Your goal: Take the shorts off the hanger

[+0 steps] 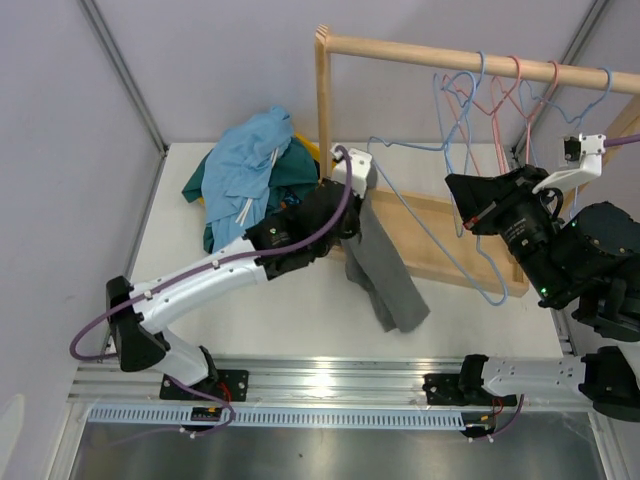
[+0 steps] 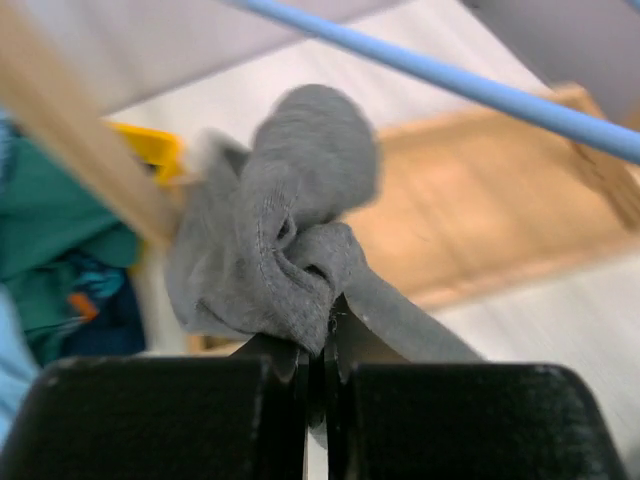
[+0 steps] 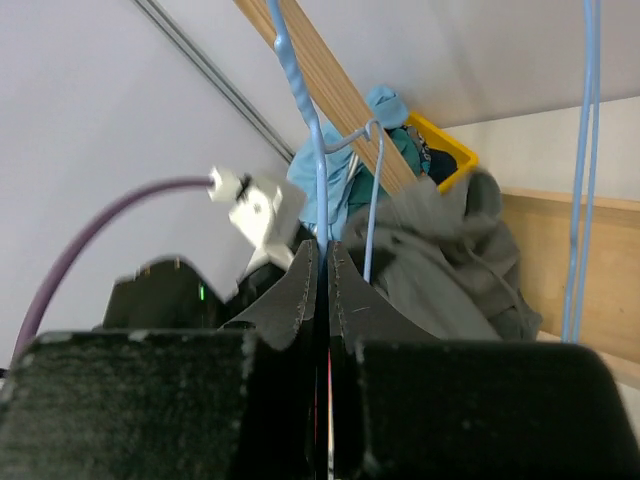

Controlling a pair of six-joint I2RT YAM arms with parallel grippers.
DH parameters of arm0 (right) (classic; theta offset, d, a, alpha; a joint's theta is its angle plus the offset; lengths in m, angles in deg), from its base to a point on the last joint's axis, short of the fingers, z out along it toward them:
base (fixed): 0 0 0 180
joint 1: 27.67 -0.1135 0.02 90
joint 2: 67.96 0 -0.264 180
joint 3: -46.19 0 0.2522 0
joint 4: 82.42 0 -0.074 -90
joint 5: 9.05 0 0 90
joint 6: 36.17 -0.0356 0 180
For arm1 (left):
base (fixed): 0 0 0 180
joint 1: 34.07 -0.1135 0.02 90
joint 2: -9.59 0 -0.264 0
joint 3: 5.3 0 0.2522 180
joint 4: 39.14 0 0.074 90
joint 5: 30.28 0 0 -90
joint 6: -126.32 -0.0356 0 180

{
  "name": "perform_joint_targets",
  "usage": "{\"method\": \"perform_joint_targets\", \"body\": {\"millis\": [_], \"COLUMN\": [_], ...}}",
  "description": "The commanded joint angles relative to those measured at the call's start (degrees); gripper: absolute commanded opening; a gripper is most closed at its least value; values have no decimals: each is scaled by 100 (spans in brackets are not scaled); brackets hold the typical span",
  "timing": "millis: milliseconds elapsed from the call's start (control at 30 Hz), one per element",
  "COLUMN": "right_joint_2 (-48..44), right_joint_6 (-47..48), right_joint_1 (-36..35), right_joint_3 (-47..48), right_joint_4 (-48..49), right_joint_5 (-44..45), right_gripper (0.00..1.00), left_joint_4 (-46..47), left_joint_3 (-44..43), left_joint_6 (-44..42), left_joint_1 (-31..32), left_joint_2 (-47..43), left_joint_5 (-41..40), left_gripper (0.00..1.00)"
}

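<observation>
Grey shorts (image 1: pixel 385 275) hang from my left gripper (image 1: pixel 352 222), limp above the table beside the wooden rack post. In the left wrist view the jaws (image 2: pixel 320 345) are shut on a bunched fold of this grey fabric (image 2: pixel 290 230). A light blue wire hanger (image 1: pixel 405 146) slants between both arms. My right gripper (image 1: pixel 455 195) is shut on its wire, which the right wrist view shows pinched between the closed jaws (image 3: pixel 322 255). The grey shorts (image 3: pixel 450 265) still drape next to that wire. Light blue (image 1: pixel 250 160) and teal shorts (image 1: pixel 200 183) lie heaped at the back left.
A wooden rack (image 1: pixel 323 100) stands at the back, its rod (image 1: pixel 450 55) carrying several empty pink and blue hangers (image 1: pixel 490 100). Its flat base (image 1: pixel 445 235) lies under the hanger. A yellow bin (image 3: pixel 445 150) sits behind the pile. Grey walls enclose the table.
</observation>
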Motion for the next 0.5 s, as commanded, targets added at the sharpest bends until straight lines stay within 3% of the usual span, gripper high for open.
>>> {"method": "perform_joint_targets", "body": {"millis": [0,133,333,467], "right_joint_2": [138,446,1517,2080], "right_joint_6": [-55,753,1905,1934], "right_joint_1": [-51,-42,265,932], "right_joint_3": [181,453,1691,2360], "right_joint_4": [4,583,997,805], "right_joint_5": [265,660,671,162], "right_gripper": [0,0,0,0], "left_joint_4": [-47,42,-344,-626], "left_joint_3": [-97,704,1644,1944], "left_joint_6": [-40,417,1198,1743], "left_joint_1": [-119,126,1505,2514], "left_joint_2": [-467,-1326,-2400,-3025], "left_joint_5": [519,696,-270,-718], "left_gripper": [0,0,0,0]}}
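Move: The left hand already holds the grey shorts; the clothes pile on the yellow bin lies about 18 cm ahead, 22 cm to its left and 27 cm below, with the rack's left post standing between, roughly 10 cm ahead and 6 cm left. The right hand grips the emptied blue hanger; the rail spot nearest it is some 13 cm straight ahead and 5 cm higher, and the next blue hanger hangs about 13 cm ahead and 2 cm right. After a short drift left and slightly forward, the left hand keeps its pinch on the grey shorts and pulls them quickly back towards the robot, ending about 16 cm back and a little left, away from the rack and the pile, its height unchanged and the wrist swinging some 15 degrees clockwise. The right hand, fingers still shut on the blue hanger, stays almost in place at first, then rises and goes forward about 5 cm each way and slightly left, towards the rail, turning about 10 degrees clockwise and tipping up a little. ##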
